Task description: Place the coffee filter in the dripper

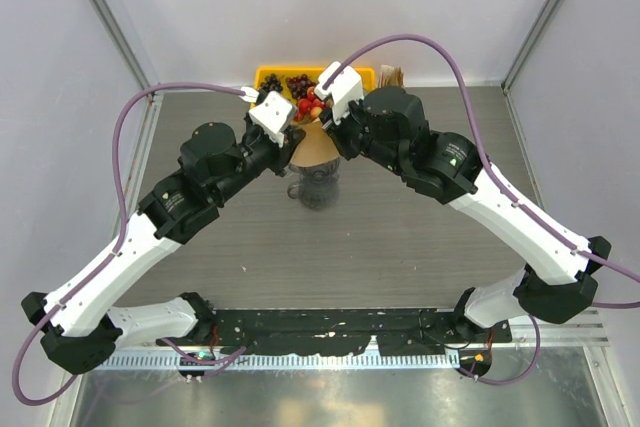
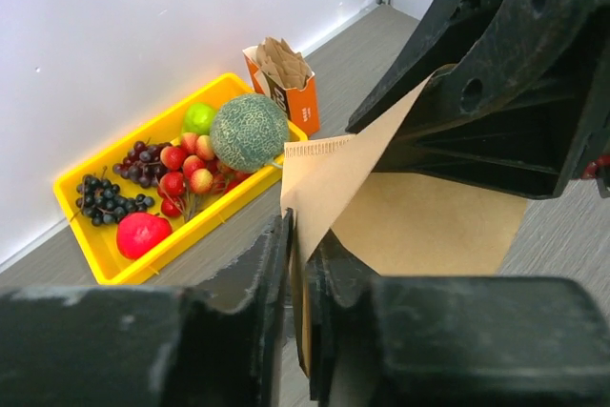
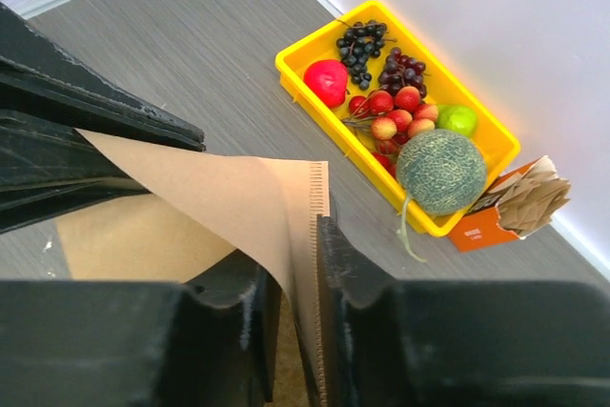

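Observation:
The coffee filter (image 1: 314, 147) is a tan paper cone held up between both grippers, just above the dripper (image 1: 314, 187), a smoky clear cup at mid-table. My left gripper (image 1: 296, 143) comes in from the left, and its jaws (image 2: 297, 247) are nearly together on one edge of the filter (image 2: 429, 221). My right gripper (image 1: 329, 137) comes in from the right. Its jaws (image 3: 291, 259) stand a little apart, with the filter's (image 3: 191, 197) crimped seam between them against one finger. Neither wrist view shows the dripper.
A yellow tray (image 1: 262, 74) of fruit sits at the far edge behind the grippers, with a green melon (image 3: 440, 171) at its end. Beside it stands an orange box of brown papers (image 3: 505, 212). Grey walls close off the back and sides.

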`<act>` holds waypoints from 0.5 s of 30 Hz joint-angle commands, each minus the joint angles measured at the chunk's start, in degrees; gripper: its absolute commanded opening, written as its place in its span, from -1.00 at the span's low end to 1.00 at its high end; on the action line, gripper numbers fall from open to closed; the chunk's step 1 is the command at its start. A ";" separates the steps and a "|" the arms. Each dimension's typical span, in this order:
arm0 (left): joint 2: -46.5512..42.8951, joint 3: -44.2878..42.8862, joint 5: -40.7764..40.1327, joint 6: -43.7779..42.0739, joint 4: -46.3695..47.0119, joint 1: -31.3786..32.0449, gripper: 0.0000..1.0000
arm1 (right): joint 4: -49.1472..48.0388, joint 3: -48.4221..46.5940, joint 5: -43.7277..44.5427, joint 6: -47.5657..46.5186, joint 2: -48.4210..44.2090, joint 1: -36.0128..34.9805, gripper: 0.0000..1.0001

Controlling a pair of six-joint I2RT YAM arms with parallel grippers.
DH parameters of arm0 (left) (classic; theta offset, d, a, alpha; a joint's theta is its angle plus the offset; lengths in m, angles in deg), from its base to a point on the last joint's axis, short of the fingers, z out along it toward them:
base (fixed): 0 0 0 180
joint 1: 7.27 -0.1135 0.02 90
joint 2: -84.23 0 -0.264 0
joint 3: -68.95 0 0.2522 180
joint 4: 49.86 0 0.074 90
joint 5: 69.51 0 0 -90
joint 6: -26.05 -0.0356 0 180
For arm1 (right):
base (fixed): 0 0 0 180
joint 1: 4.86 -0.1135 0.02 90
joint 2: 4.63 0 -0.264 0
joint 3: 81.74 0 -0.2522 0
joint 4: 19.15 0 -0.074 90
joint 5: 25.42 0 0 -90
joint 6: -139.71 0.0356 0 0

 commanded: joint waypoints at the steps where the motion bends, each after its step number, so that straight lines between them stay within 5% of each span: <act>1: -0.17 -2.35 0.66 1.44 3.60 0.22 -0.57 | -1.26 -2.55 -0.94 1.62 -0.02 -0.32 -0.56; 7: -0.87 -2.44 9.33 2.84 0.89 0.22 -0.21 | -1.53 -2.82 -1.47 1.88 -0.72 -0.23 -0.90; 12: -3.41 -2.09 18.39 6.42 -0.36 -1.18 0.33 | -1.97 0.95 -5.15 1.62 -3.52 0.99 -0.90; 15: -5.87 -2.26 28.56 9.95 -0.18 -6.18 0.49 | -3.98 5.17 -8.75 -0.21 -6.78 2.75 -0.90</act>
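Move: The coffee filter hangs between my hands: its middle is about 4 cm to the right of my left hand, 1 cm back and 3 cm lower. From my right hand it is some 2 cm left, 3 cm back and 3 cm lower. The dripper is about 3 cm ahead of my right hand, 2 cm left and 22 cm below, on the glass pot; the fruit tray is roughly 24 cm ahead, 2 cm left and 38 cm down. I shut my right fingers on the filter's upper edge and hold that hand nearly still while my left fingers spread wide and let go of the other side. Then my left hand draws about 4 cm back and to the right, turning some 15 degrees clockwise, with its open fingers coming free of the paper. ##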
